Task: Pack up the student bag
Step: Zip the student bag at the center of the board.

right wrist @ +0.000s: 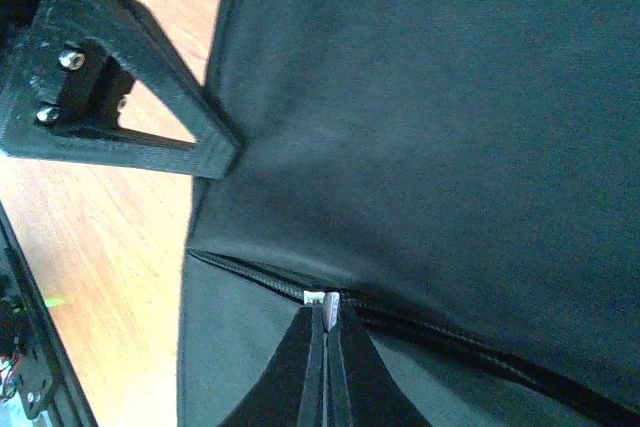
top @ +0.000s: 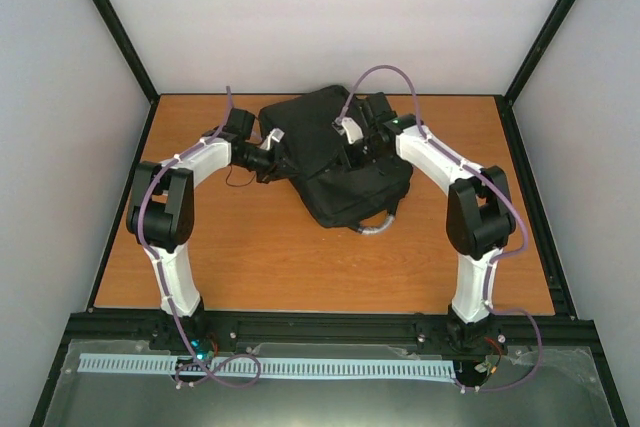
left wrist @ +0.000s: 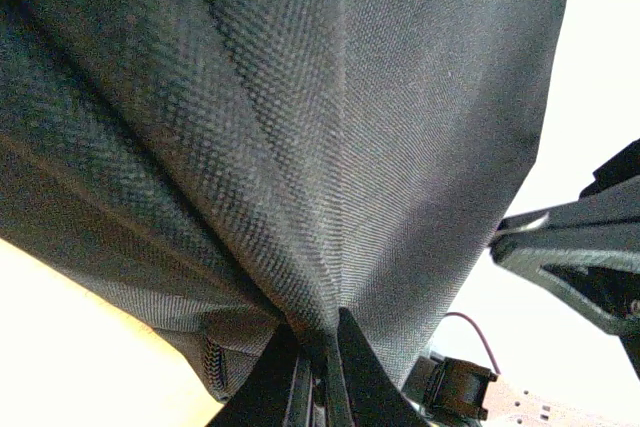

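The student bag (top: 335, 157) is a large black fabric backpack lying at the far middle of the table, its grey-silver loop handle (top: 378, 226) at the near side. My left gripper (top: 268, 160) is at the bag's left edge, shut on a pinched fold of the bag's fabric (left wrist: 320, 332), which it pulls up into a taut ridge. My right gripper (top: 352, 152) is over the bag's middle, shut on a small silver zipper pull (right wrist: 323, 300) on a black zipper line (right wrist: 420, 332). In the right wrist view the bag (right wrist: 430, 127) fills most of the frame.
The orange wooden table (top: 250, 257) is walled by white panels and black frame posts. A black rail (top: 330, 327) runs along the near edge by the arm bases. The left gripper's black bracket (right wrist: 110, 97) shows beside the bag in the right wrist view.
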Robot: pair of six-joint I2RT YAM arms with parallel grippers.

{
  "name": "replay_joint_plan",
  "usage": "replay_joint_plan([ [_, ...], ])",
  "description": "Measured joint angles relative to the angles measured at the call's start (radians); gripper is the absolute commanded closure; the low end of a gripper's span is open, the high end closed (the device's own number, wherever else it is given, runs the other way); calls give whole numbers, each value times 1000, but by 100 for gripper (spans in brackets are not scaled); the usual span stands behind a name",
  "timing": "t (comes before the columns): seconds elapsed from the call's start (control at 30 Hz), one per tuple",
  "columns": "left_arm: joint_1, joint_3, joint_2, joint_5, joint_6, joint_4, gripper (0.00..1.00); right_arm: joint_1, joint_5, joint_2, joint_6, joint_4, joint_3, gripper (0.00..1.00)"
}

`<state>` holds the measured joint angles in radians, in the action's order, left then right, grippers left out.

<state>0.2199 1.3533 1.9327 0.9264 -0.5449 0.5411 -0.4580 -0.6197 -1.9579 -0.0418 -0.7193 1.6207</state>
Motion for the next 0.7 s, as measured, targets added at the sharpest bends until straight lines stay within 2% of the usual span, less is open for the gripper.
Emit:
replay_joint_plan([
  [0.7, 8, 0, -4, -10, 50, 15, 99, 243, 41, 28, 76, -24, -67, 97],
])
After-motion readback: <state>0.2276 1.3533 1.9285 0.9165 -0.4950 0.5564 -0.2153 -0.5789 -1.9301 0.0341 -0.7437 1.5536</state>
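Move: The student bag's zip slider is already in the right fingers, and the zip's open far end lies about 17 cm to their right, 5 cm ahead and 4 cm lower. The bag handle is some 7 cm right, 15 cm back and 9 cm below, while the pinched left edge of the bag lies about 13 cm to the left, level fore and aft and 2 cm lower. From the left hand, which grips that edge, the far end is roughly 30 cm right, 5 cm ahead and 2 cm lower. The zip slider, still pinched in the shut right fingers, is drawn along the zip towards its open far end: the right hand travels about 11 cm to the right and some 4 cm forward, sinking a little late on and turning roughly 10 degrees clockwise. Against this pull the left hand stays put and keeps its pinch on the bag's left edge. ##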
